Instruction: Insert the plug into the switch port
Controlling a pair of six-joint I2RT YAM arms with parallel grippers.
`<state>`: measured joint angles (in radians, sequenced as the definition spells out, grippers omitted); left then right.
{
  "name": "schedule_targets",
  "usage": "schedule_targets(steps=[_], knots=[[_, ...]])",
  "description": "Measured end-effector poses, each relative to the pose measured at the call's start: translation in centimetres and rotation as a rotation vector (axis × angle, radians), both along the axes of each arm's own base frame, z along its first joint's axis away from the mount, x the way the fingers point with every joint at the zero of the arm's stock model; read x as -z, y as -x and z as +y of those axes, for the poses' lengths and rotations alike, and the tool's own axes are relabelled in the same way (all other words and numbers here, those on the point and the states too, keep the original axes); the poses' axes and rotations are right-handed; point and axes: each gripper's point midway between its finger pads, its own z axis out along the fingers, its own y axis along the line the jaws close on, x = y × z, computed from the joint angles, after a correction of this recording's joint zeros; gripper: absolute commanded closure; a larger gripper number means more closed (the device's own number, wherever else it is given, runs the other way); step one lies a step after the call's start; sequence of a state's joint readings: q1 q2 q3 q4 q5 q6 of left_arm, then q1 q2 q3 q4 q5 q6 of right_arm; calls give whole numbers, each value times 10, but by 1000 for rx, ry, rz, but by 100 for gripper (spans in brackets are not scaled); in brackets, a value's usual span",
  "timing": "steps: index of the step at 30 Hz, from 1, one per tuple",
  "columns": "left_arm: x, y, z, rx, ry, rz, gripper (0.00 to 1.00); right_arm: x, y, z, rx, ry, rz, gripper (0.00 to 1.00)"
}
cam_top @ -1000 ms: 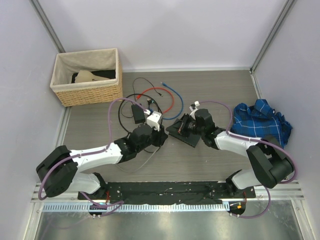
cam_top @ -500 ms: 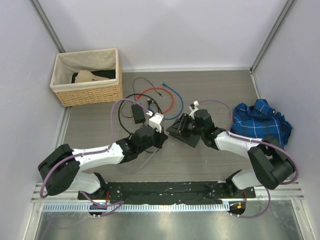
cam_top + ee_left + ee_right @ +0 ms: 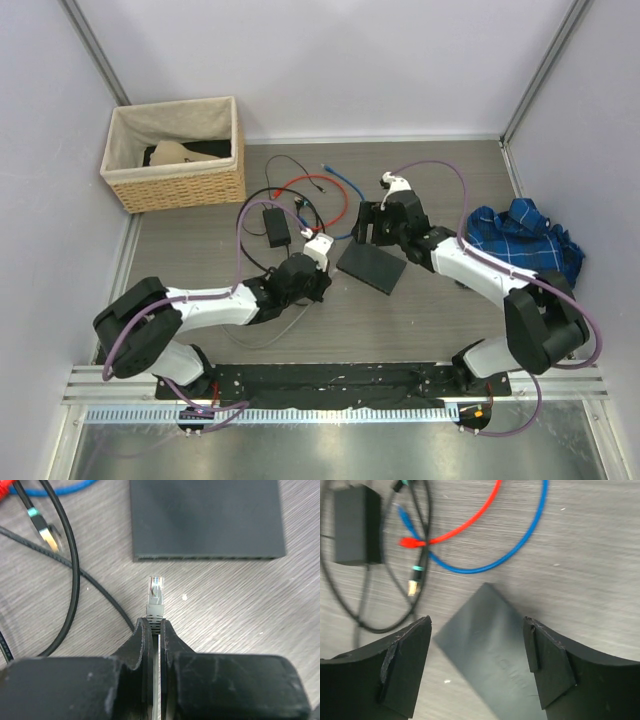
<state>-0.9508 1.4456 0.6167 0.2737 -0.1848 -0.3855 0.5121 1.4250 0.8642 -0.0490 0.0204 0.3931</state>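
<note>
The switch (image 3: 370, 267) is a flat dark grey box lying on the table between the two arms. In the left wrist view its port edge (image 3: 207, 557) faces my left gripper (image 3: 155, 622). That gripper is shut on the grey boot of the plug (image 3: 155, 592). The clear plug tip points at the switch (image 3: 207, 517), a short gap away. My right gripper (image 3: 477, 624) hangs open above the switch (image 3: 490, 645), touching nothing. From above, the left gripper (image 3: 322, 278) is left of the switch and the right gripper (image 3: 372, 228) is over its far corner.
A black power brick (image 3: 275, 225) with black cords, a red cable (image 3: 310, 182) and a blue cable (image 3: 345, 195) lie behind the switch. A wicker basket (image 3: 175, 155) stands at the back left. A blue plaid cloth (image 3: 520, 245) lies at the right.
My right gripper let go of the switch, opened wide and drew back. My left gripper closed on the plug and edged toward the switch.
</note>
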Motion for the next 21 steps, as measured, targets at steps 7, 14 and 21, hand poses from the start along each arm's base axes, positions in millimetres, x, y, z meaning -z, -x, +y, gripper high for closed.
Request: schedule_targets(steps=[7, 14, 21], knots=[[9, -3, 4, -15, -33, -3, 100, 35, -10, -13, -47, 173, 41, 16], [13, -7, 8, -22, -59, -32, 100, 59, -19, -30, -85, 274, 77, 15], [38, -5, 8, -4, -113, -1, 100, 67, -35, -39, -105, 260, 94, 15]])
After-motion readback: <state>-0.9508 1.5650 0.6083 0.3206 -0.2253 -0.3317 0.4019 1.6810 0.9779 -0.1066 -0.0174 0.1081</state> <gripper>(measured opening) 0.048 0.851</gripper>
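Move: The left hand holds the gray cable's plug; the middle of the switch lies some 8 cm ahead of it, 11 cm to its right and 5 cm lower, its port edge facing the plug. The black cable's plug is about 13 cm ahead and 3 cm left of this hand, also some 6 cm lower. From the open right hand, the switch's middle is roughly 4 cm back, 1 cm right and 10 cm below, and the blue cable's near bend about 3 cm ahead, 5 cm left and 11 cm below. Keeping its pinch on the gray plug, the left hand sinks about 4 cm in two steps with a short pause between, bringing the plug down towards the level of the switch's port edge while its left side tips up slightly. The right hand, fingers staying wide open, drops some 7 cm while shifting about 4 cm right and nearly as far forward, rolling its left side down some 15 degrees, and comes down close to the switch's far edge without a visible grip on it. ##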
